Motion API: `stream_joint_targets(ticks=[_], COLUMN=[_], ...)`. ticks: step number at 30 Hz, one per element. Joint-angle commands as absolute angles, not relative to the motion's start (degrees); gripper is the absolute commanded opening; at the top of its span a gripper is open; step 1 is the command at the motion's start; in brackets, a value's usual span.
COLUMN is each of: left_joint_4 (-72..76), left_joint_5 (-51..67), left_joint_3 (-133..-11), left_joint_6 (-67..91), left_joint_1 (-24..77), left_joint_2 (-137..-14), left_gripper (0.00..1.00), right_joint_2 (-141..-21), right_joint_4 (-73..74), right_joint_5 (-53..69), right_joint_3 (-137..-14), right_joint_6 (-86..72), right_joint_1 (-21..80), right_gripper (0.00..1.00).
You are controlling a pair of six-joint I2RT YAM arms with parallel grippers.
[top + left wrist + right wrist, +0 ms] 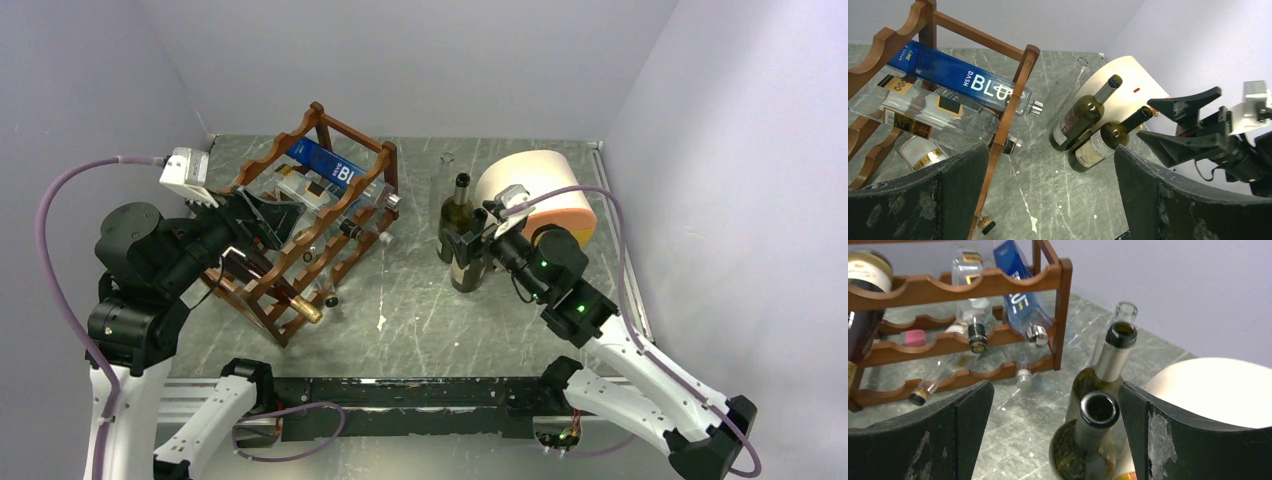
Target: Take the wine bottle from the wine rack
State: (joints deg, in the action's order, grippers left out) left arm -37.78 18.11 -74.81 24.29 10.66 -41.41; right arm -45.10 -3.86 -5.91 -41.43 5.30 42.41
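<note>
The reddish-brown wine rack (345, 128) (1013, 95) (998, 282) stands at the left of the table, with a blue bottle (325, 165) (963, 75), clear bottles and a dark gold-capped wine bottle (295, 303) (865, 290) lying in it. Two green wine bottles stand upright on the table to its right. The nearer one (468, 265) (1093, 425) has its neck between the spread fingers of my right gripper (482, 235) (1055, 395), close to the right finger. The other bottle (457, 215) (1110, 360) is just behind. My left gripper (265, 215) (1050, 155) is open and holds nothing, at the rack's near side.
A cream-and-orange drum-shaped box (545, 185) (1128, 80) (1218, 390) lies just to the right of the two standing bottles. An empty clear glass bottle (1125, 315) stands farther back. Purple-grey walls close in the table on three sides.
</note>
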Motion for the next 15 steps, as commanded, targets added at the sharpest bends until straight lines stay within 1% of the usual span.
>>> stream_joint_targets(ticks=[1,7,12,15], left_joint_4=[-38.21,-39.45,-39.9,-40.31], left_joint_5=[17.38,15.64,14.92,14.9], left_joint_3=[-74.77,-75.5,-75.94,-75.94], left_joint_6=[23.82,22.6,22.53,22.67], left_joint_1=[10.43,10.43,10.45,10.45], left_joint_2=[-40.38,-39.95,-39.2,-38.9], left_gripper=[0.99,0.99,0.99,0.99], right_joint_2=[-42.84,-41.99,-41.35,-43.62], right_joint_4=[3.4,11.85,10.92,11.13], right_joint_5=[-1.79,2.42,0.77,4.32], right_joint_3=[-47.29,-55.26,-58.4,-60.37], right_joint_6=[8.02,4.49,-4.7,-6.25], right_joint_1=[42.23,42.23,42.2,42.2], right_gripper=[1.0,1.0,1.0,1.0])
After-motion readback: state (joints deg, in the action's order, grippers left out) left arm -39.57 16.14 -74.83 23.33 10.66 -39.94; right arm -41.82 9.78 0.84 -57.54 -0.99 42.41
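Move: The right hand, empty and open, is above and just short of the wine bottle it has set down: the bottle's middle is about 3 cm ahead, 1 cm right and 17 cm below. From that hand, the other standing wine bottle is some 11 cm ahead and 2 cm left, equally low; the white-and-orange box is roughly 19 cm ahead, 16 cm right and 22 cm below. From the left hand, the set-down bottle lies about 8 cm ahead, 32 cm right and 28 cm below. Upward, quickly and without a pause, the right hand climbs about 9 cm while drawing back some 4 cm, away from the neck of the bottle it has already released. Its fingers stay wide open and touch nothing; the wrist turns slightly counter-clockwise and, towards the end, rolls its left side up by under 10 degrees. ##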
